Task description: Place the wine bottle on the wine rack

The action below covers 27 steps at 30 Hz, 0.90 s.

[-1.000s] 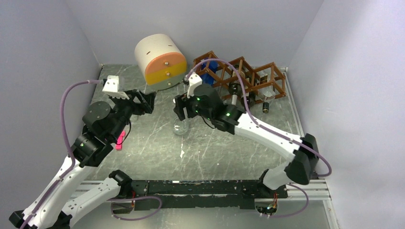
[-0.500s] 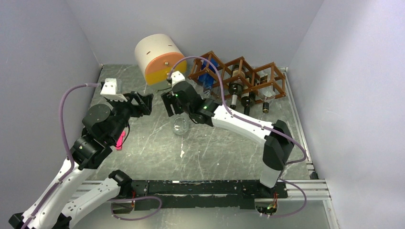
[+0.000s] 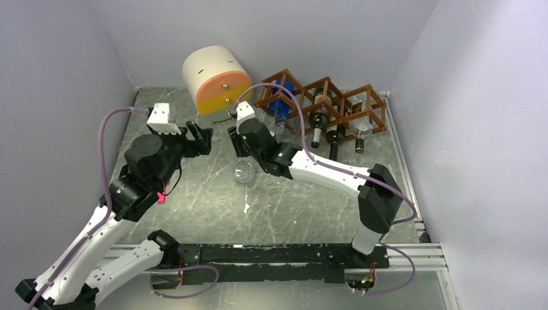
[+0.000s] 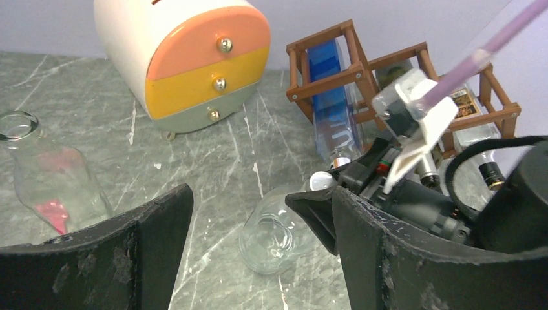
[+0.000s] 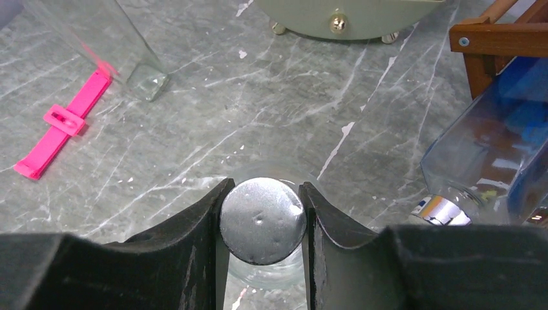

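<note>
A clear wine bottle [image 3: 244, 171] with a silver cap [image 5: 262, 219] leans over the table's middle, its round base toward the front. My right gripper [image 3: 240, 139] is shut on the cap, one finger on each side [image 5: 263, 194]. In the left wrist view the bottle [image 4: 278, 232] shows base-on, between my open left gripper's fingers [image 4: 258, 252] but farther off. My left gripper [image 3: 201, 137] is open and empty, left of the bottle. The reddish-brown wine rack [image 3: 326, 106] stands at the back right and also shows in the left wrist view [image 4: 362, 64].
A blue bottle [image 3: 282, 102] and dark bottles [image 3: 316, 126] lie in the rack's cells. A round cream-and-orange drawer unit [image 3: 216, 81] stands at the back. A pink clip [image 3: 161, 190] lies at the left. An empty glass vessel [image 4: 45, 168] stands near the clip.
My right arm has swung left, away from the rack, and its gripper now holds the bottle's cap. My left gripper has shifted a little right toward the bottle. The bottle's base stayed put.
</note>
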Available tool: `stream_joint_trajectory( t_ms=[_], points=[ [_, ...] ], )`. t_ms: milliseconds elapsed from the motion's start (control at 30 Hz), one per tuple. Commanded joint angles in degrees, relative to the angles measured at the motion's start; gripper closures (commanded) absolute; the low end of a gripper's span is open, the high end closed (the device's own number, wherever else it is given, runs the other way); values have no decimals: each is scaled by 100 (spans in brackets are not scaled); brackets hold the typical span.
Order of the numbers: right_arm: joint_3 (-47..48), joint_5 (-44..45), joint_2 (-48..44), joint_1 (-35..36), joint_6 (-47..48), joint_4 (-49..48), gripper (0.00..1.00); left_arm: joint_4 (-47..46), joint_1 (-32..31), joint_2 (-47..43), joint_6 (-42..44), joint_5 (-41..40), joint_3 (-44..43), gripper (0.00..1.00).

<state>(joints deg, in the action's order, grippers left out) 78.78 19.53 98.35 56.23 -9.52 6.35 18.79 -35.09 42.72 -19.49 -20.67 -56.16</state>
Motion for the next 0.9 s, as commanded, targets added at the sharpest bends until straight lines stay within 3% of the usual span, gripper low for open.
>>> stream_joint_trajectory(
  t_ms=[0, 367, 867],
  points=[
    [-648, 117, -327, 31, 47, -472, 83, 22, -2, 140, -99, 77, -4, 17],
    [-2749, 207, -1664, 30, -373, -1721, 95, -176, -2, 697, -630, 410, 133, 17],
    [-3720, -292, -3246, 29, -1472, -9, 100, -803, 186, 2118, -947, 1334, 736, 16]
  ],
)
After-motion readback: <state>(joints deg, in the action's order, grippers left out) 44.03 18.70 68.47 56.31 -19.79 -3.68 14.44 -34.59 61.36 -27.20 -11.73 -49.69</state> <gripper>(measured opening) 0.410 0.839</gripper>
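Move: Ahead of the open left hand by about 6 cm, 9 cm to its right and some 26 cm below stands the middle of the clear wine bottle; a glass bottle is about 13 cm to that hand's left, 9 cm ahead and 25 cm below. The right hand already grips the wine bottle's cap; from it the wine rack's middle lies about 18 cm ahead, 26 cm right, 18 cm below, and the drawer box 24 cm ahead, 10 cm left, 16 cm below. Drawing the gripped cap about 10 cm to the right and 7 to 8 cm back, sinking only slightly, the right hand tips the upright bottle over while rolling its left side up by some 10 degrees. Meanwhile the left hand drops about 13 cm, slowly first and then faster, moving 6 cm right and a little forward towards the bottle's base end, its wrist tipping down and its fingers staying open. ##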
